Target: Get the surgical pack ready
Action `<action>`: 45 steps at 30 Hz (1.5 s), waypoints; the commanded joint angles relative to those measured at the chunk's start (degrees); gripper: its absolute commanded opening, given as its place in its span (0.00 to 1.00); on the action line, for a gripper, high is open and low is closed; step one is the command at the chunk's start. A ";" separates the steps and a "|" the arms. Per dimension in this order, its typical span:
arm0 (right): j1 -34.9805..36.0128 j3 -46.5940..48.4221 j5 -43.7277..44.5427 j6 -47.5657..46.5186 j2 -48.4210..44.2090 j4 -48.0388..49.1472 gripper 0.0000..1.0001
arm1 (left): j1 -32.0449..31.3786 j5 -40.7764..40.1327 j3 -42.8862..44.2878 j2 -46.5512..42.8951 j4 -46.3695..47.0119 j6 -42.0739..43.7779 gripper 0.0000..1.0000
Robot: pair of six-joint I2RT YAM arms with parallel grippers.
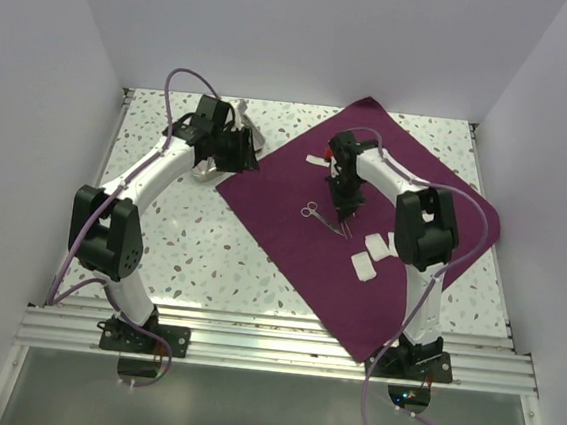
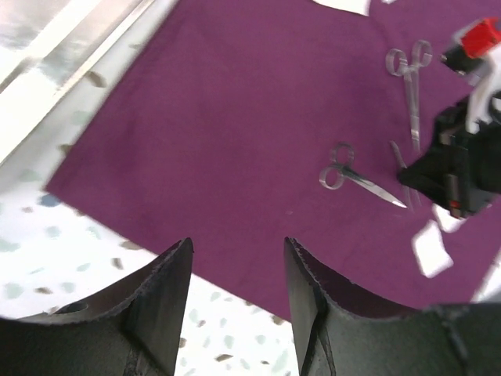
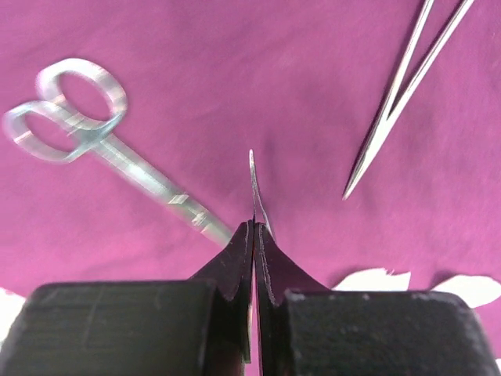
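Note:
The plum-purple cloth [image 1: 357,280] lies spread at an angle on the speckled table. On it lie silver scissors [image 1: 311,211] [image 3: 78,121] and ring-handled forceps [image 2: 412,86] [image 3: 395,94]. My right gripper [image 1: 344,214] [image 3: 254,225] points down at the cloth, shut on a thin silver instrument [image 3: 253,184] that sticks out edge-on between its fingertips. White gauze pads [image 1: 372,256] lie just in front of it. My left gripper [image 1: 234,153] [image 2: 239,244] hovers open and empty over the cloth's left edge. Part of the steel tray [image 1: 205,173] shows behind the left gripper.
A small white packet [image 1: 319,161] lies on the cloth's far part, beside the right arm's red-marked wrist. White walls enclose the table on three sides. An aluminium rail [image 1: 271,347] runs along the near edge by the arm bases.

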 commanded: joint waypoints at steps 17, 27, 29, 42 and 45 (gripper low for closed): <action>0.22 -13.29 -47.32 25.11 -23.15 30.10 0.00 | -1.70 36.31 -20.46 -2.78 51.86 -35.09 0.55; 0.40 -18.83 -53.31 35.31 -24.47 42.69 0.00 | -4.43 35.96 -22.84 -1.99 57.95 -40.99 0.49; 0.40 -19.36 -53.66 36.19 -24.47 43.74 0.00 | -4.61 36.22 -23.10 -1.55 59.43 -42.03 0.45; 0.57 -16.99 -52.70 35.42 -23.07 42.80 0.01 | -4.08 37.45 -21.79 1.79 59.98 -42.84 0.00; 0.14 -12.00 -43.88 27.28 -21.84 30.26 0.40 | -2.77 36.31 -17.67 2.49 51.83 -36.27 0.00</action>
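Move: The tweezers are already pinched in the right fingers, their middle roughly at that hand's point. The left gripper they go to is some 29 cm to its left, 3 cm ahead and 13 cm higher. From the right hand the scissors lie about 5 cm left and 1 cm back, the hemostat 6 cm ahead and 2 cm right, both about 1 cm lower. For the left hand, the tweezers are about 29 cm right, 3 cm back and 13 cm below. The tweezers, still pinched, are carried about 17 cm up and 15 cm left by the right hand, whose fingers swing some 65 degrees from straight down towards the left. The left hand comes roughly 12 cm right, slightly back and up, tips its fingers rightward about 50 degrees and closes on the tweezers; the right fingers then just begin to open. ##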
